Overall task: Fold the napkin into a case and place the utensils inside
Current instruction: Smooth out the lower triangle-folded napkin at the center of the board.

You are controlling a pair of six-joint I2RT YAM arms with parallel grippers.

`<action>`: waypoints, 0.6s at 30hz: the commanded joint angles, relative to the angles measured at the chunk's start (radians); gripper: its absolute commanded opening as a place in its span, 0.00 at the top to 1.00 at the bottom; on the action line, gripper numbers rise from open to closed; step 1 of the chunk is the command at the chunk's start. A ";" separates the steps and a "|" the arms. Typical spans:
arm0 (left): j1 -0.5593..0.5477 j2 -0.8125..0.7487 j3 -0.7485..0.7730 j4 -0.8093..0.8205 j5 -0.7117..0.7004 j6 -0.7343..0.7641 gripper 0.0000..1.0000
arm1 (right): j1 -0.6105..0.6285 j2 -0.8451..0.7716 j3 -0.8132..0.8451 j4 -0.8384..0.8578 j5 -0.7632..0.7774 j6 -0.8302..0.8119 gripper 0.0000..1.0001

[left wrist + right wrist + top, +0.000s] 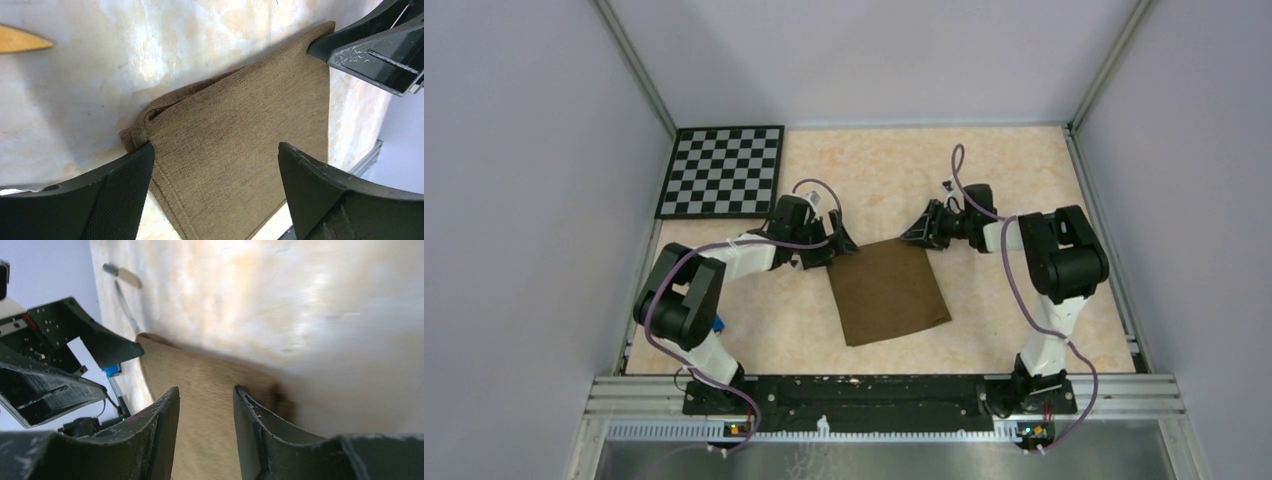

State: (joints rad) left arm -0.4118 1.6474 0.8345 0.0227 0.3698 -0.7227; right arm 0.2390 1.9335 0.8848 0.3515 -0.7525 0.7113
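The dark brown napkin [892, 292] lies flat mid-table as a wide sheet; its far left corner shows doubled layers [145, 122]. No narrow case is in view. My left gripper [839, 245] hangs open over that corner, its jaws wide apart above the cloth [215, 150]. My right gripper [919, 232] is at the far right corner, its jaws [206, 389] apart with only cloth below them. A gold blade tip [20, 40] of one of the utensils lies on the table past the napkin. A thin grey utensil [126, 310] lies beside it.
A black-and-white checkerboard [722, 170] lies at the back left. A small blue toy car [717, 323] sits by the left arm's base. Grey walls and metal rails bound the beige table [1024, 170] on three sides.
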 commanded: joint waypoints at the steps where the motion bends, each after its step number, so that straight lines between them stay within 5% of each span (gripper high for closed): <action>1: -0.005 0.006 0.012 -0.013 -0.082 0.084 0.02 | -0.023 -0.024 0.053 -0.127 0.092 -0.196 0.58; 7: -0.012 -0.119 0.072 -0.083 0.006 0.092 0.01 | 0.052 -0.171 0.146 -0.275 0.057 -0.195 0.56; 18: -0.005 0.033 0.070 0.072 0.071 0.020 0.01 | -0.028 -0.053 0.015 0.041 -0.068 -0.017 0.55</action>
State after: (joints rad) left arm -0.4255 1.5883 0.8955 0.0292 0.4431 -0.6945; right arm 0.2687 1.8179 0.9619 0.2733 -0.7940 0.6693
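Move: Both hands are low over the napkin's far edge. The napkin's middle is about 8 cm back and 9 cm right of the left hand, and some 11 cm back and 5 cm left of the right hand, 2 cm down from each. From the left hand, the fork lies roughly 12 cm left and level; the knife is about 13 cm left and 3 cm ahead, both some 2 cm lower. Both hands dwell low at the napkin's far corners, then rise about 5–6 cm clear, drifting 2 cm inward. ##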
